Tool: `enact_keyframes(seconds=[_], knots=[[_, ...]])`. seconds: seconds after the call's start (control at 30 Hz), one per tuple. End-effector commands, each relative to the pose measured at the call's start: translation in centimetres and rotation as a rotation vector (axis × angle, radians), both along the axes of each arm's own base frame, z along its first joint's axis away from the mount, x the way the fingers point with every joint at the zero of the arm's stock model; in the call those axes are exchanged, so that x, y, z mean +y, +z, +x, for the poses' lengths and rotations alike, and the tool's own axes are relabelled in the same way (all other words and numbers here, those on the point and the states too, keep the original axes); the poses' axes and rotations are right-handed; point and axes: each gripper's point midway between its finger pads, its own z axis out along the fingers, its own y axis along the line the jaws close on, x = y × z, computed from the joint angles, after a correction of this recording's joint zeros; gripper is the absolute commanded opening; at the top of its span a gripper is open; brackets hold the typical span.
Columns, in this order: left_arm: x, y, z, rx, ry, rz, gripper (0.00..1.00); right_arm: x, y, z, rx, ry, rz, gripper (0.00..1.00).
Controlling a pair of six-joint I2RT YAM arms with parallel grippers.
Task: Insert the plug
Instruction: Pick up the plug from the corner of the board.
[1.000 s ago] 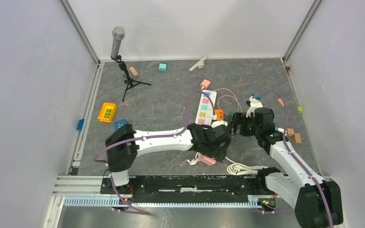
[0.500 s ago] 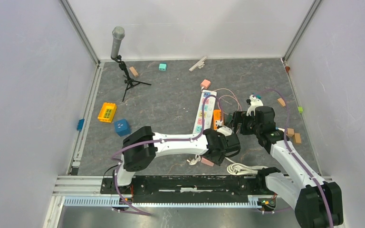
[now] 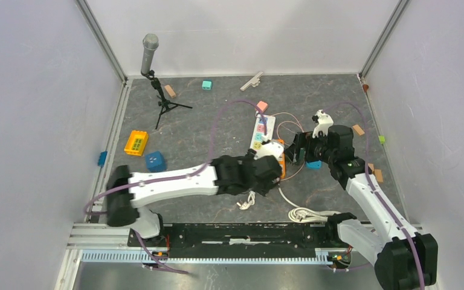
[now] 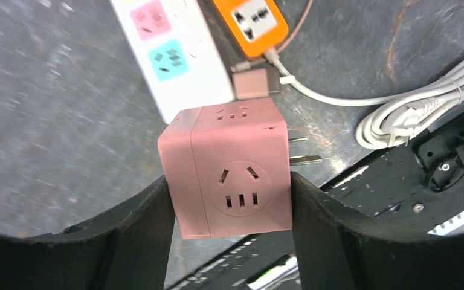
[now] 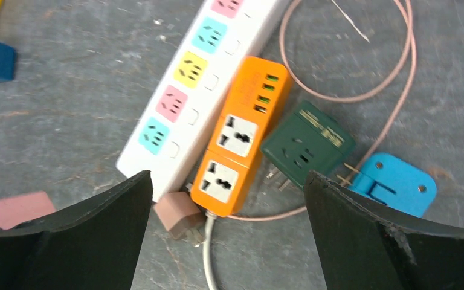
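Note:
My left gripper (image 4: 231, 223) is shut on the plug, a pink cube adapter (image 4: 229, 169), with one finger on each side. Its metal prongs (image 4: 302, 151) stick out to the right and it hangs clear of the floor. Just beyond it lies the near end of the white power strip (image 4: 169, 54) with coloured sockets. In the top view my left gripper (image 3: 270, 164) sits at the strip's (image 3: 261, 130) near end. My right gripper (image 5: 229, 235) stands open and empty above the orange socket block (image 5: 241, 136).
A small brown plug (image 5: 178, 211) on a thin pink cable, a green adapter (image 5: 307, 142) and a blue adapter (image 5: 394, 184) lie around the orange block. A coiled white cable (image 3: 305, 212) lies near the front rail. A microphone stand (image 3: 157, 84) and loose blocks (image 3: 136, 142) sit left.
My left gripper shut on the pink cube by the front of the table and carried it up to the strip's near end. The right arm drew back slightly.

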Motion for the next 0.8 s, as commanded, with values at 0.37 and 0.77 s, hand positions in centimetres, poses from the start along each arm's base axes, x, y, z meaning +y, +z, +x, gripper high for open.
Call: enact_keyframes(seconds=[0.37, 0.77], knots=[[8.2, 8.5, 2.4, -0.613, -0.388, -0.069, 0.02, 9.8, 10.9, -3.5, -0.145, 0.53, 0.364, 0.98], [8.4, 8.5, 1.7, -0.676, -0.462, -0.11, 0.02, 18.0, 11.9, -8.3, 0.0, 0.715, 0.554, 0.98]])
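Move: The pink plug is already off the table in the left hand's grip; the open right gripper is about 12 cm ahead of that hand, 14 cm to its right and 2 cm lower. From the right hand, the plug is some 12 cm back, 14 cm left and 2 cm above. Also from the right hand, the white power strip's middle is 14 cm left and 1 cm ahead, and the orange strip 8 cm left and 1 cm back, both about 10 cm below. Open right hand sweeps 16 cm left, rising and backing, towards the pink plug the left carries left and up. ##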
